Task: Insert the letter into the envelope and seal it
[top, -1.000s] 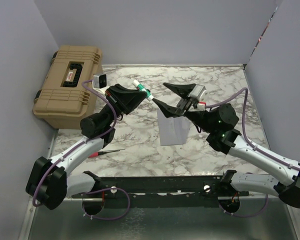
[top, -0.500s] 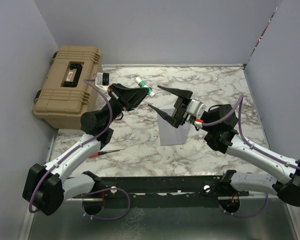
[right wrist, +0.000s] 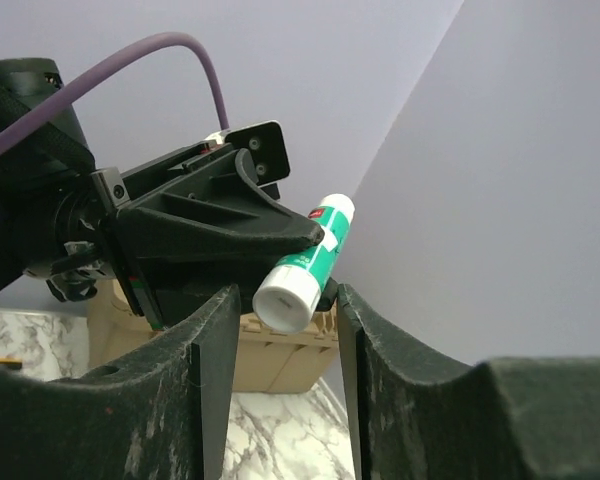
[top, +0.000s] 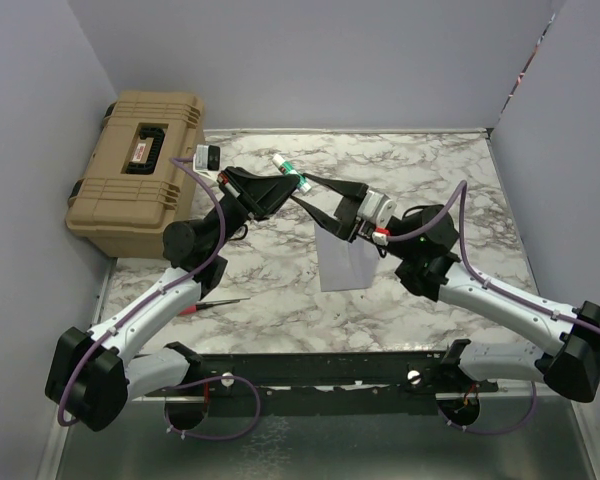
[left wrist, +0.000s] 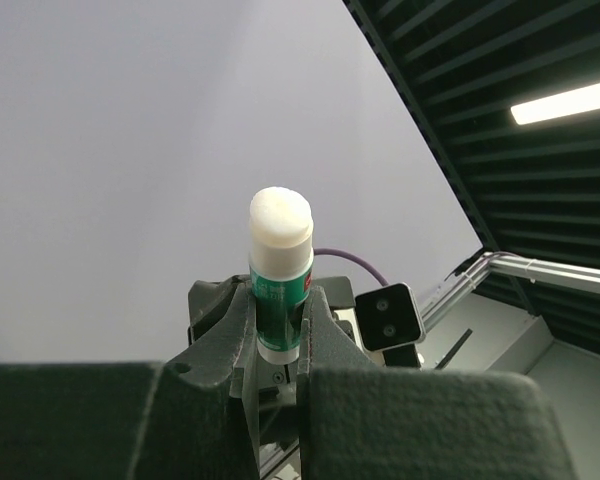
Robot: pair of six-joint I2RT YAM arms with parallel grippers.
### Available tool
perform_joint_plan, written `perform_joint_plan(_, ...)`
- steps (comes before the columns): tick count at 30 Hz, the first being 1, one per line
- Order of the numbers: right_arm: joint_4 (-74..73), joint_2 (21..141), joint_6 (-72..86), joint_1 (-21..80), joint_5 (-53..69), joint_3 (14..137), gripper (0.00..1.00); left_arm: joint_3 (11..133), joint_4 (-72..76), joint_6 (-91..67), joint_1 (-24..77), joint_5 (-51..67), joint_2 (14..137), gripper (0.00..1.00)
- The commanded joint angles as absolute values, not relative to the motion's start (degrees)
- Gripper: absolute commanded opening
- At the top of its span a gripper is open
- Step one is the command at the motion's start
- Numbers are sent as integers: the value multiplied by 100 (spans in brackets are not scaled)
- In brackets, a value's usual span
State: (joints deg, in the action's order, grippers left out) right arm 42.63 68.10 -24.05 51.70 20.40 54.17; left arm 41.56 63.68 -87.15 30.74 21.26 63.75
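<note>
My left gripper [top: 285, 185] is shut on a green-and-white glue stick [top: 290, 173], held up above the table. In the left wrist view the glue stick [left wrist: 280, 270] stands upright between the fingers, white end up. My right gripper [top: 305, 190] has come up to the stick's other end. In the right wrist view its jaws [right wrist: 285, 300] flank the white base of the glue stick [right wrist: 305, 268] with a small gap on each side, so it is open. The grey-lilac envelope [top: 345, 262] lies flat on the marble table beneath both grippers. The letter is not in view.
A tan hard case [top: 135, 170] sits at the back left of the table. A thin red-handled tool [top: 205, 305] lies near the left arm. Lilac walls close in the left, back and right sides. A black rail [top: 330, 370] runs along the near edge.
My right gripper has swung left to the glue stick, and its jaws have narrowed around the stick's end. The left gripper has barely moved.
</note>
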Motion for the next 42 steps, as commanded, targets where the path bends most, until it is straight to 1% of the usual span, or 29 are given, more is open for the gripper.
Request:
perform_joint_plan(1, 4532, 6887, -2233, 5176, 1879, 5589, 44, 4189, 6432, -8623, 3077, 2013, 6249, 0)
perform_joint_plan(4, 4691, 6901, -2095, 5177, 1863, 5551, 43, 4167, 6425, -8592, 3079, 1987, 6253, 0)
perform_joint_plan(7, 4842, 6891, -2050, 5177, 1736, 5487, 47, 4179, 6416, -8579, 3077, 1982, 6258, 0)
perform_joint_plan(12, 4959, 6935, -2013, 5177, 1376, 5500, 49, 4171, 6400, -8556, 3074, 1966, 6264, 0)
perform_joint_plan(14, 4979, 6971, -2016, 5173, 1153, 5520, 49, 4158, 6398, -8569, 3073, 1944, 6259, 0)
perform_joint_plan(16, 4919, 6997, -2060, 5177, 1117, 5553, 47, 4172, 6398, -8561, 3075, 1946, 6249, 0)
perform_joint_plan(24, 4920, 7159, -2137, 5177, 1539, 5667, 23, 4189, 6390, -8584, 3076, 2021, 6301, 0)
perform_joint_plan(29, 5257, 7118, -2104, 5177, 1380, 5540, 7, 4143, 6351, -8575, 3071, 2005, 6285, 0)
perform_joint_plan(31, 5320, 7065, -2096, 5179, 1320, 5488, 3, 4146, 6310, -8530, 3076, 1995, 6263, 4)
perform_joint_plan(32, 5344, 7032, -2078, 5177, 1288, 5451, 1, 4153, 6273, -8493, 3075, 1995, 6252, 8)
perform_joint_plan(33, 5361, 7000, -2029, 5177, 1233, 5421, 1, 4161, 6241, -8450, 3076, 2000, 6242, 14)
perform_joint_plan(34, 5338, 6964, -1989, 5177, 1174, 5403, 1, 4170, 6189, -8402, 3071, 2003, 6228, 25)
perform_joint_plan(35, 5313, 6918, -1943, 5177, 1132, 5379, 1, 4174, 6126, -8345, 3068, 1999, 6209, 48)
perform_joint_plan(36, 5309, 6879, -1874, 5177, 1068, 5346, 1, 4175, 6051, -8292, 3067, 1988, 6187, 60)
perform_joint_plan(37, 5298, 6830, -1805, 5177, 1016, 5306, 1, 4179, 5965, -8217, 3072, 1987, 6154, 68)
perform_joint_plan(38, 5262, 6768, -1713, 5177, 949, 5263, 1, 4190, 5873, -8125, 3068, 1991, 6126, 76)
perform_joint_plan(39, 5196, 6703, -1641, 5177, 894, 5224, 1, 4211, 5763, -8045, 3064, 2013, 6100, 81)
perform_joint_plan(42, 4977, 6462, -1449, 5172, 798, 5093, 1, 4318, 5425, -7838, 3029, 2148, 6057, 91)
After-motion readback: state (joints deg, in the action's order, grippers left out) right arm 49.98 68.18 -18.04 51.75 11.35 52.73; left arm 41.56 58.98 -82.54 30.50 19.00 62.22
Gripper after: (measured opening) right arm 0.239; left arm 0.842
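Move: The glue stick is already held upright-slanted by the left hand, its middle only about 1 cm ahead, 1 cm left and 1 cm above that hand point. From the half-open right hand the stick's middle lies about 2 cm ahead, 3 cm left and 1 cm up, with its white base end nearest. The envelope lies on the table some 3 cm ahead and 10 cm right of the right hand, roughly 40 cm below. The right hand eases about 1.5 cm forward and 1 cm up, its fingertips tipping up slightly, and closes from half open to pinch the white base end of the glue stick while the left hand, drifting about 1 cm forward, still grips it. Only once the right grip has settled does the left hand spread its fingers wide and let go, and the right hand then draws the stick about 1.5 cm to the right and slightly up, out from between the open left fingers. ##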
